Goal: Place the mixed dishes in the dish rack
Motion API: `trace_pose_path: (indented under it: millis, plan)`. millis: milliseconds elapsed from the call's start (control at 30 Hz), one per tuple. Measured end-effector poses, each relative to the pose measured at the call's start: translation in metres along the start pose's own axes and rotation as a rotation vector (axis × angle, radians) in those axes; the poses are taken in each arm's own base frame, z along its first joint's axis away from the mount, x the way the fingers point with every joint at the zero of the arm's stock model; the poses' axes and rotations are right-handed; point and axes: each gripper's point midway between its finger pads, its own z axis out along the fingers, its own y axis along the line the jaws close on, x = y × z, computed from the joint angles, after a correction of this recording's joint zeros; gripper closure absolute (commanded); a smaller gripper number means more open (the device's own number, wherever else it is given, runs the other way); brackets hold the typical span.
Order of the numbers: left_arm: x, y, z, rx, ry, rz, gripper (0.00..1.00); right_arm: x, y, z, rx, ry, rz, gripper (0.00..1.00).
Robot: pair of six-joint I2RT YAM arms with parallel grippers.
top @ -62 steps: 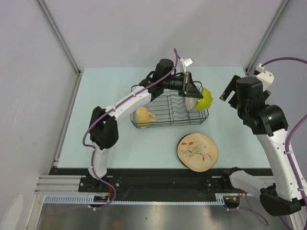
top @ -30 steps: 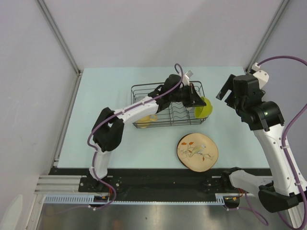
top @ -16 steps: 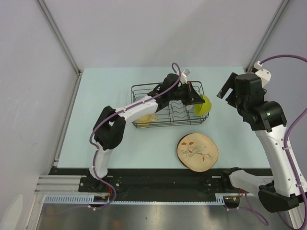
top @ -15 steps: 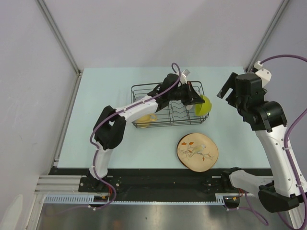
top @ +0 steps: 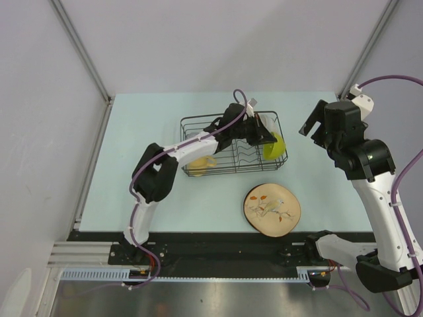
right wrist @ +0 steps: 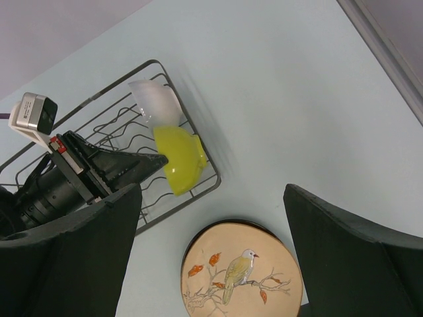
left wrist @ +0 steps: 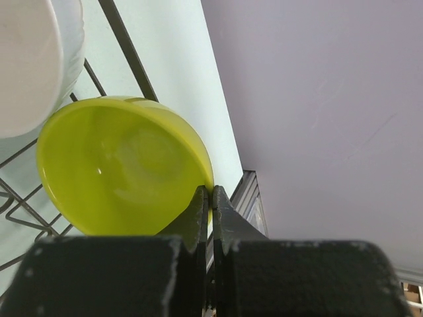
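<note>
The dish rack (top: 218, 124), a black wire basket, stands mid-table. My left gripper (top: 267, 137) reaches over its right end, shut on the rim of the lime-green bowl (top: 273, 147), which hangs tilted on its side at that end. In the left wrist view the fingertips (left wrist: 201, 198) pinch the lime-green bowl (left wrist: 119, 175) at its edge. A small white bowl (top: 266, 121) leans in the rack just behind it. The yellow-orange mug (top: 200, 163) sits at the rack's front left. A tan plate (top: 271, 209) with a bird and leaves lies flat in front. My right gripper (top: 312, 122) hovers open to the right, holding nothing.
The right wrist view looks down on the rack (right wrist: 109, 119), the white bowl (right wrist: 155, 99), the green bowl (right wrist: 180, 157) and the plate (right wrist: 241, 271). Grey walls with metal corner posts (top: 82, 53) enclose the table, and a rail runs along its near edge.
My left gripper has carried the green bowl a little left and down onto the rack's right end, uncovering the white bowl behind it. The right arm has barely moved.
</note>
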Motion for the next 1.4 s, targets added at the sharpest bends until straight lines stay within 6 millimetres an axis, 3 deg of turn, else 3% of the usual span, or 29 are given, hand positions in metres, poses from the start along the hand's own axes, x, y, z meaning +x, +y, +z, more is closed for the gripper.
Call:
trace_pose_path:
  millis: [267, 467, 667, 700, 733, 867, 900, 967, 1033, 1233, 1400]
  plan:
    - [0.0, 0.008, 0.001, -0.011, 0.001, -0.006, 1.0, 0.002, -0.001, 0.001, 0.003, 0.004, -0.003, 0.06]
    - [0.015, 0.041, -0.002, -0.071, 0.027, -0.037, 1.0, 0.003, -0.001, 0.002, 0.005, 0.008, -0.005, 0.06]
    - [0.015, 0.045, -0.012, -0.071, 0.028, -0.043, 0.99, 0.005, -0.002, 0.003, 0.007, 0.012, -0.007, 0.05]
    - [0.015, 0.045, -0.012, -0.069, 0.03, -0.043, 0.78, 0.005, -0.002, 0.003, 0.007, 0.012, -0.007, 0.06]
    - [0.015, 0.045, -0.012, -0.069, 0.032, -0.043, 0.64, 0.005, -0.001, 0.002, 0.005, 0.014, -0.007, 0.05]
    - [0.018, 0.045, -0.012, -0.067, 0.046, -0.037, 0.49, 0.006, -0.001, 0.002, 0.003, 0.016, -0.007, 0.05]
    - [0.019, 0.045, -0.013, -0.065, 0.052, -0.038, 0.28, 0.006, -0.001, 0.002, 0.002, 0.016, -0.007, 0.05]
    - [0.021, 0.043, -0.013, -0.057, 0.06, -0.03, 0.2, 0.006, -0.001, 0.002, 0.002, 0.016, -0.008, 0.05]
    - [0.021, 0.041, -0.014, -0.05, 0.067, -0.029, 0.04, 0.006, -0.001, 0.002, 0.002, 0.017, -0.007, 0.05]
    - [0.02, 0.021, -0.018, -0.007, 0.081, -0.002, 0.0, 0.007, -0.002, 0.002, 0.004, 0.022, -0.011, 0.05]
    - [0.012, -0.02, -0.042, 0.027, 0.093, 0.082, 0.0, 0.016, -0.006, 0.003, 0.02, 0.054, -0.038, 0.06]
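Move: The left gripper still pinches the green bowl by its top rim; the bowl's middle hangs about 6 cm under the fingers and roughly 1 cm back and left. Its slot at the rack's right end lies some 10 cm below, 2 cm back and 2 cm left. The white bowl stands about 8 cm ahead, 1 cm left and 9 cm lower. From the right gripper the green bowl is roughly 13 cm left, 7 cm ahead and 22 cm below. Lower the left gripper about 4 cm with the green bowl, easing some 2.5 cm left, to set the bowl into the right end of the dish rack. Pause there and open the fingers wide to let go of the rim, then draw the empty gripper back a little and lift it about 7 cm clear, starting slowly and finishing fast. ##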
